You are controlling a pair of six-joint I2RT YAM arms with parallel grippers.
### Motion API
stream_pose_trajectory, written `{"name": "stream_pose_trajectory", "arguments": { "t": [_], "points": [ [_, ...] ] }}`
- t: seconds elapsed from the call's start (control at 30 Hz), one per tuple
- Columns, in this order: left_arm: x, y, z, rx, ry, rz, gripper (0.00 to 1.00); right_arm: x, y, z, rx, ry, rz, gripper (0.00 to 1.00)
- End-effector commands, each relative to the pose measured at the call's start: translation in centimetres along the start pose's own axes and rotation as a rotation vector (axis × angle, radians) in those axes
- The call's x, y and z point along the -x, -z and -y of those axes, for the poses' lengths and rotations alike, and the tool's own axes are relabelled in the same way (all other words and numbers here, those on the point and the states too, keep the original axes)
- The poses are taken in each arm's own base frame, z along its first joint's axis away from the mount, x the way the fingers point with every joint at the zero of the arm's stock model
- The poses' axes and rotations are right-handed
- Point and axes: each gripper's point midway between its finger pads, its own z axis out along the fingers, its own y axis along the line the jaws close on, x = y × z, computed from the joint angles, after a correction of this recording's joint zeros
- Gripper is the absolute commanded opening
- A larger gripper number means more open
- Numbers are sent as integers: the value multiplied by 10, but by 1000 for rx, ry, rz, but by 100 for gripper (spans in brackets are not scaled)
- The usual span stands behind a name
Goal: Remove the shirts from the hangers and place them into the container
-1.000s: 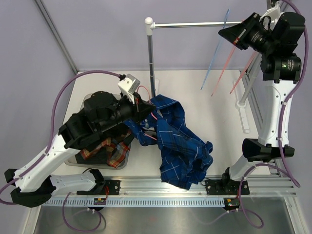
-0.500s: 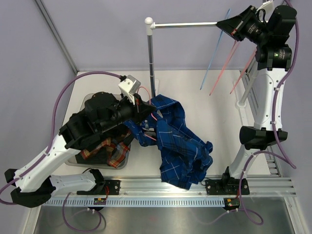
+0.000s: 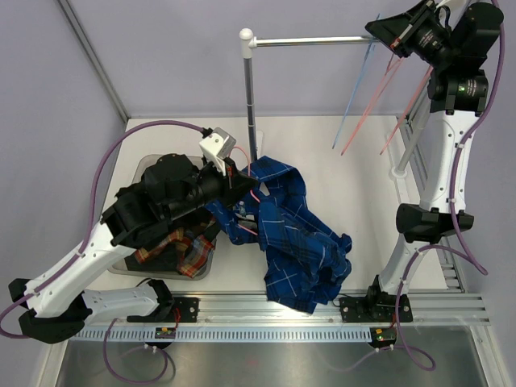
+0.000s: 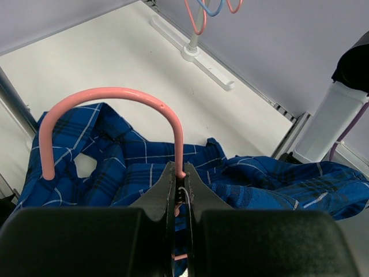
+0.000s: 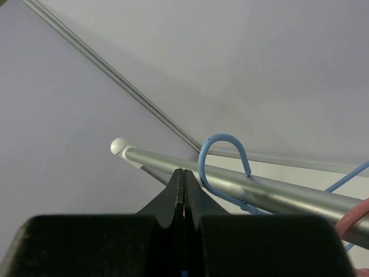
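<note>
A blue checked shirt (image 3: 298, 238) lies crumpled on the table right of the container (image 3: 122, 266), with a pink hanger (image 4: 109, 98) still inside it. My left gripper (image 3: 242, 184) is shut on that hanger's neck just below the hook, right above the shirt (image 4: 259, 184). A red plaid shirt (image 3: 184, 251) lies in the container, partly under my left arm. My right gripper (image 3: 379, 29) is up at the rail (image 5: 271, 193), shut, with nothing visible between its fingers, just left of a blue hanger's hook (image 5: 222, 144). Bare blue (image 3: 355, 97) and pink hangers (image 3: 377, 109) dangle from the rail.
The white-and-silver stand's post (image 3: 251, 105) rises behind the blue shirt, and its horizontal rail (image 3: 314, 39) runs right to my right gripper. Its white foot (image 3: 401, 173) lies along the right side of the table. A metal track (image 3: 322, 310) borders the near edge.
My right arm has moved its shut gripper slightly toward the back at the level of the rail. My left gripper has stayed about where it was with the pink hanger.
</note>
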Motion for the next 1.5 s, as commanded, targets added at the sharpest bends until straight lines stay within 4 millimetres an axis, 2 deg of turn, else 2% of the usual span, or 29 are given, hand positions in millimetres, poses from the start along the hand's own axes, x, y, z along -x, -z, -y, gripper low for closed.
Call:
{"name": "stream_pose_trajectory", "arguments": {
  "t": [0.0,0.3,0.43,0.53,0.57,0.63,0.67,0.73,0.77,0.97,1.03,1.07,1.1,1.2,1.3,1.33,1.4,1.43,1.47],
  "points": [
    [15,2,6,-24,-3,61,0,12,-3,-3,56,2,21,0],
    [12,1,5,-19,-2,46,0,26,-3,-6,115,-6,43,0],
    [12,0,9,-44,-2,37,0,24,0,3,74,3,38,0],
    [10,-2,9,-47,-2,35,0,24,7,2,35,48,43,0],
    [9,-2,9,-48,-2,34,0,26,14,-7,31,74,53,0],
    [8,-4,10,-51,-1,29,0,24,21,-7,-4,116,55,0],
    [6,-5,9,-49,1,28,0,26,30,-19,-6,143,67,0],
    [5,-5,9,-52,2,27,0,24,36,-14,-58,170,67,0],
    [5,-6,10,-54,4,28,0,25,43,-22,-60,190,76,0],
    [2,-8,14,-77,14,22,0,21,56,-34,-66,216,76,0],
    [1,-8,13,-75,17,21,0,18,58,-36,-61,212,64,8],
    [1,-7,13,-74,17,23,0,17,60,-38,-59,211,61,18],
    [1,-6,12,-72,17,25,0,16,60,-37,-64,210,60,36],
    [2,-4,12,-69,17,28,0,12,64,-34,-84,211,53,46],
    [5,0,13,-73,20,41,0,7,67,-32,-105,199,36,50],
    [7,2,14,-77,21,48,0,3,73,-38,-106,206,32,52],
    [10,2,14,-76,19,51,0,-5,77,-32,-157,228,28,53],
    [11,2,14,-74,18,50,0,-6,87,-43,-173,256,44,55],
    [14,3,14,-72,14,54,0,-12,86,-39,-219,268,48,57]
  ]
}}
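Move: The right hand, fingers shut, is up at the rack bar, with the blue hanger's hook just beyond its tips: about 4 cm ahead, 1 cm to its left and 1 cm higher. At roughly bar height, the nearest pink hanger's hook is some 3 cm ahead and 5 cm to the right, and the bar's left end cap about 3 cm ahead and 32 cm to the left. From the left hand, the blue hanger's hook lies some 30 cm ahead, 34 cm right and 18 cm up. With its fingers still shut, the right hand noses forward about 2.5 cm and 2 cm to its right at the blue hanger's hook, then draws back some 9 cm from the bar, rising as it leaves and sinking again at the end. As it backs off, the wrist rolls its left side down and turns clockwise, each about 10 degrees, and the fingers open a little over halfway, facing the blue hanger, while the left hand keeps its pinch on the pink hanger in the blue shirt and sinks slightly. ##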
